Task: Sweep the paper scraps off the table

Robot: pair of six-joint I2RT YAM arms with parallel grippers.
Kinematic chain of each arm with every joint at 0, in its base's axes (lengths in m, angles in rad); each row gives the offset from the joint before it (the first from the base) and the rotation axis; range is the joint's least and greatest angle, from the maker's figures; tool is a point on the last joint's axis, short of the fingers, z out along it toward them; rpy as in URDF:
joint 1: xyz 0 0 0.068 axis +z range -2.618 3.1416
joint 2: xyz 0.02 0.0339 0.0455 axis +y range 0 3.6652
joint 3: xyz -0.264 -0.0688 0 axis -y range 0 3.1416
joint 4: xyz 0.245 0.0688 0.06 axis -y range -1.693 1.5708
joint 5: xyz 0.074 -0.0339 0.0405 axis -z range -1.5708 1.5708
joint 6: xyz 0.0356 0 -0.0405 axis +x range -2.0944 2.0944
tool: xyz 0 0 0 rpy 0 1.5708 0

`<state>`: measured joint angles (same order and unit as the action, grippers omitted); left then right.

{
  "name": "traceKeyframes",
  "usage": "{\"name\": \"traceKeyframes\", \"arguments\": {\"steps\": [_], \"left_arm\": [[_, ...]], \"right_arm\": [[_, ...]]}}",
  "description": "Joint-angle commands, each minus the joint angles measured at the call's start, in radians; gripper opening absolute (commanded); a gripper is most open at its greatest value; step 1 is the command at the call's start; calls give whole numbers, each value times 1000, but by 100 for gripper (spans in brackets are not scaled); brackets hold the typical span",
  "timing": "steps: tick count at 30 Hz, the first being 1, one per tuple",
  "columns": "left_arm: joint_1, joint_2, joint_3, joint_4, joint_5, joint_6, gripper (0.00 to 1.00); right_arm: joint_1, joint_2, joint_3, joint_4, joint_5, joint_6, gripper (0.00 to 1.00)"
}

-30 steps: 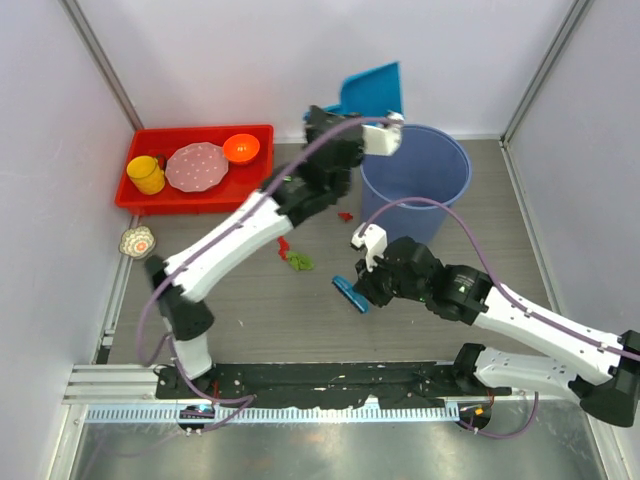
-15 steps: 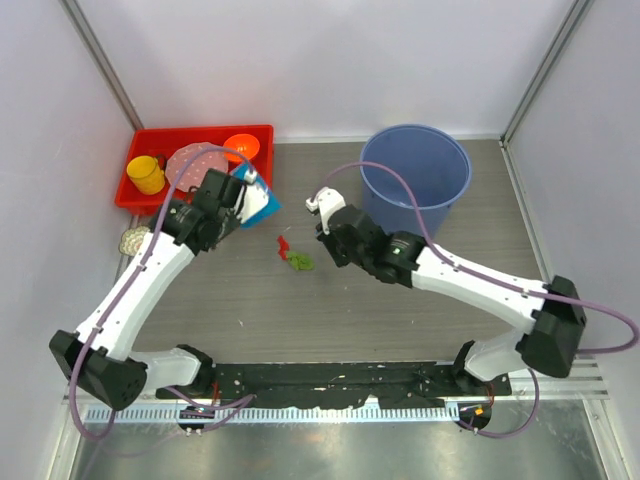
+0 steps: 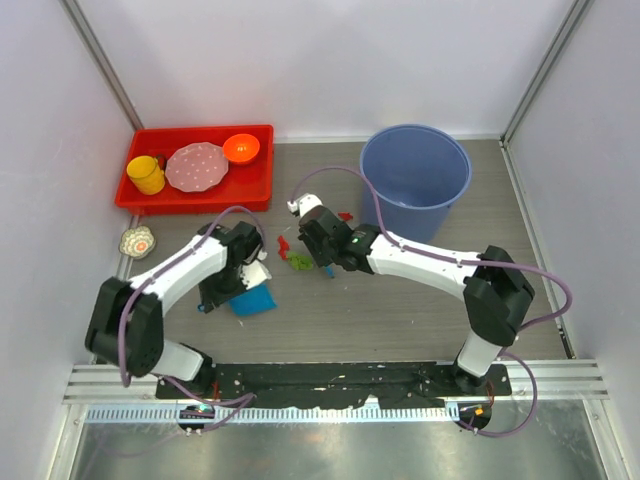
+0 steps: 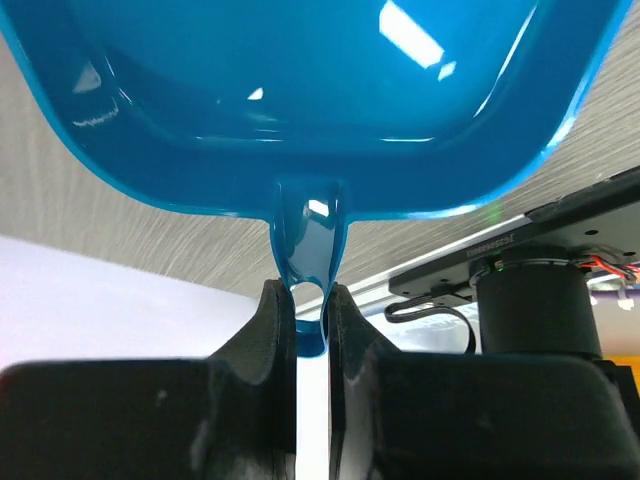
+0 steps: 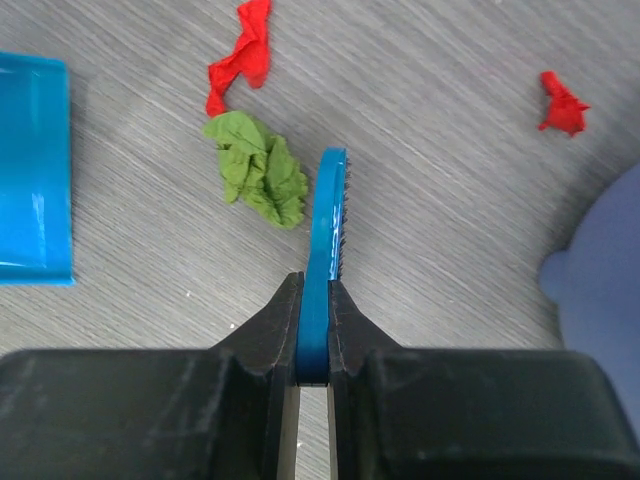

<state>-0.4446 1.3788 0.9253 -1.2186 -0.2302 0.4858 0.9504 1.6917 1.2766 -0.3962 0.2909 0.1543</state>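
Observation:
On the table (image 3: 400, 310) lie a green paper scrap (image 3: 298, 262) and a red one (image 3: 283, 245) side by side, with another red scrap (image 3: 346, 215) near the bin. My right gripper (image 3: 324, 256) is shut on a blue brush (image 5: 328, 215), whose bristled head stands just right of the green scrap (image 5: 258, 170). The red scraps (image 5: 243, 55) (image 5: 562, 103) lie beyond it. My left gripper (image 4: 310, 300) is shut on the handle of the blue dustpan (image 4: 300, 90). The dustpan (image 3: 255, 300) rests low, left of the scraps.
A blue bin (image 3: 440, 205) stands at the back right, its wall close to the brush (image 5: 605, 290). A red tray (image 3: 200, 192) with a plate, cup and bowl sits at the back left. A small patterned dish (image 3: 137, 241) lies by the left rail.
The left arm carried the dustpan from above the bin, past the tray, down to the table left of the scraps. The right arm brought the brush leftward up against the green scrap.

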Motion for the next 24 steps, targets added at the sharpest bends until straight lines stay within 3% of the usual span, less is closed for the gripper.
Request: {"name": "traceKeyframes", "arguments": {"steps": [1,10,15,18,24], "left_arm": [[3,126,0,53,81,20,0],[3,288,63,125,135,16,0],[4,319,64,162,129,13,0],[17,328,64,171,130,13,0],[70,276,44,142,131,34,0]], "right_arm": [[1,25,46,77,-77,67,1],[36,43,43,178,-277,102,1],[63,14,23,240,-479,79,1],[65,-1,35,205,-475,71,1],[64,-84,102,56,-231,7,1]]}}
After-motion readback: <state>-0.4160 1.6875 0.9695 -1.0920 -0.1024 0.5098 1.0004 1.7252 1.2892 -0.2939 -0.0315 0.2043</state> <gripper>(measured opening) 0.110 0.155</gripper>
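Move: The brush in the right hand is meant for the green scrap, roughly 7 cm left and 5 cm ahead of that hand and some 11 cm below it. The longer red scrap lies just beyond, about 10 cm left and 9 cm ahead; the small red scrap is 15 cm ahead and 3 cm right. The dustpan's tray is 17 cm left and 6 cm back. From the left hand, the green scrap is some 21 cm right and 12 cm ahead. Leftward and back goes the right hand with the brush still gripped, dipping about 1 cm at first, then sweeping some 8 cm left and 5 cm back, past the green scrap's place to the dustpan's near right edge, turning about 15 degrees counter-clockwise and easing slightly right again at the end. Meanwhile the left hand lowers the dustpan about 5 cm, slipping slightly right towards the scrap and tipping some 10 degrees. ##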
